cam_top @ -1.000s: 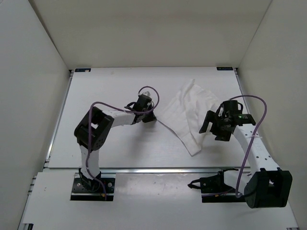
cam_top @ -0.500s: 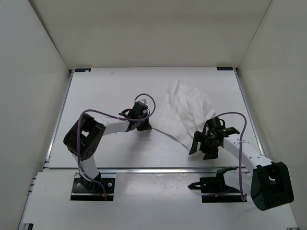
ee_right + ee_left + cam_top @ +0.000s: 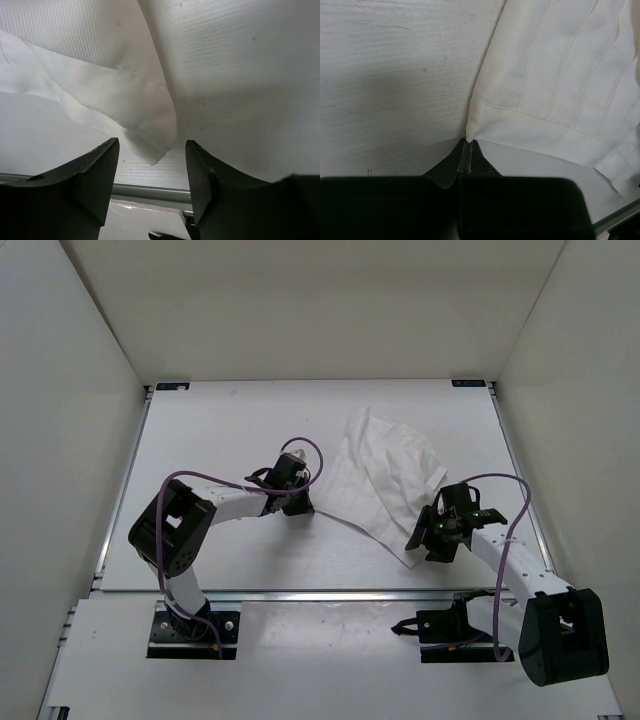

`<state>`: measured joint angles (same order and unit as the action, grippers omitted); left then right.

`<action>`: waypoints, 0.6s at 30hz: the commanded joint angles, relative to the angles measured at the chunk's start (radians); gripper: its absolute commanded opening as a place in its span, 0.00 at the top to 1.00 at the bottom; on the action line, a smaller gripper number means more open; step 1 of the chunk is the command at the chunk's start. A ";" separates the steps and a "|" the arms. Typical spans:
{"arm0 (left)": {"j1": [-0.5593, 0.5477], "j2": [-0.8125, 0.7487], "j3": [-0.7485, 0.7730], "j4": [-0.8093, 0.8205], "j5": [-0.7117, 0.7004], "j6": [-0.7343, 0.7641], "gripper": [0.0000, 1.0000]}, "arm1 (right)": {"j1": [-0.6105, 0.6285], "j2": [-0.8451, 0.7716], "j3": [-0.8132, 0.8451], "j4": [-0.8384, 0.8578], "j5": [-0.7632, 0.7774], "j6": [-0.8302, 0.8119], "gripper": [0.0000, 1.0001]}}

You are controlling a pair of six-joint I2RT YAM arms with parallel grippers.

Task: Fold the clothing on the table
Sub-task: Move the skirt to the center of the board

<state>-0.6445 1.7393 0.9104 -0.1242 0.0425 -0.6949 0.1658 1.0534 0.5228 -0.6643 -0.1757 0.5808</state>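
Note:
The clothing is a rumpled white cloth lying right of centre on the table. My left gripper is shut on its left corner; in the left wrist view the fingertips pinch that hem corner, and the cloth spreads away to the right. My right gripper stands open at the cloth's near corner. In the right wrist view that corner hangs between the two dark fingers, touching neither, with the gripper around it.
A metal edge rail runs along the table's near side just below the right gripper. White walls enclose the table on three sides. Black brackets mark the far corners. Purple cables loop over both arms.
The right gripper has come down from the cloth's right edge to its near corner, with its jaws narrowing. The left gripper drew its corner toward the table's near side, and the cloth shifted with it.

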 commanded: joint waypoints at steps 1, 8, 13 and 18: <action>0.002 -0.041 -0.005 -0.002 0.016 0.014 1.00 | 0.018 0.003 -0.006 0.020 0.005 0.016 0.48; 0.005 -0.053 -0.014 0.009 0.023 0.002 1.00 | 0.034 0.025 -0.052 0.048 -0.048 0.030 0.54; 0.005 -0.040 -0.015 0.006 0.017 0.004 1.00 | 0.038 0.017 -0.089 0.085 -0.065 0.037 0.59; -0.006 -0.027 0.025 -0.005 0.016 0.009 1.00 | 0.037 0.036 -0.118 0.109 -0.059 0.042 0.96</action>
<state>-0.6434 1.7390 0.9096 -0.1226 0.0502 -0.6956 0.1989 1.0721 0.4465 -0.5774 -0.2508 0.6132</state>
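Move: The skirt's near corner lies low between the right hand's open fingers, about 2 cm to its left, 2 cm back and 2 cm below. The skirt corner pinched by the left hand is some 27 cm left and 10 cm farther out from the right hand; the metal rail runs about 10 cm behind it. From the left hand, the near corner lies roughly 24 cm right and 14 cm back, about level. Leftward and down, drawing back a little, the right hand eases about 2.5 cm onto the skirt's near corner and shuts its half-open fingers on it, most sharply at the end, so the tips come to pinch the fabric just over the table. The left hand stays put, keeping its closed grip on the other corner. ##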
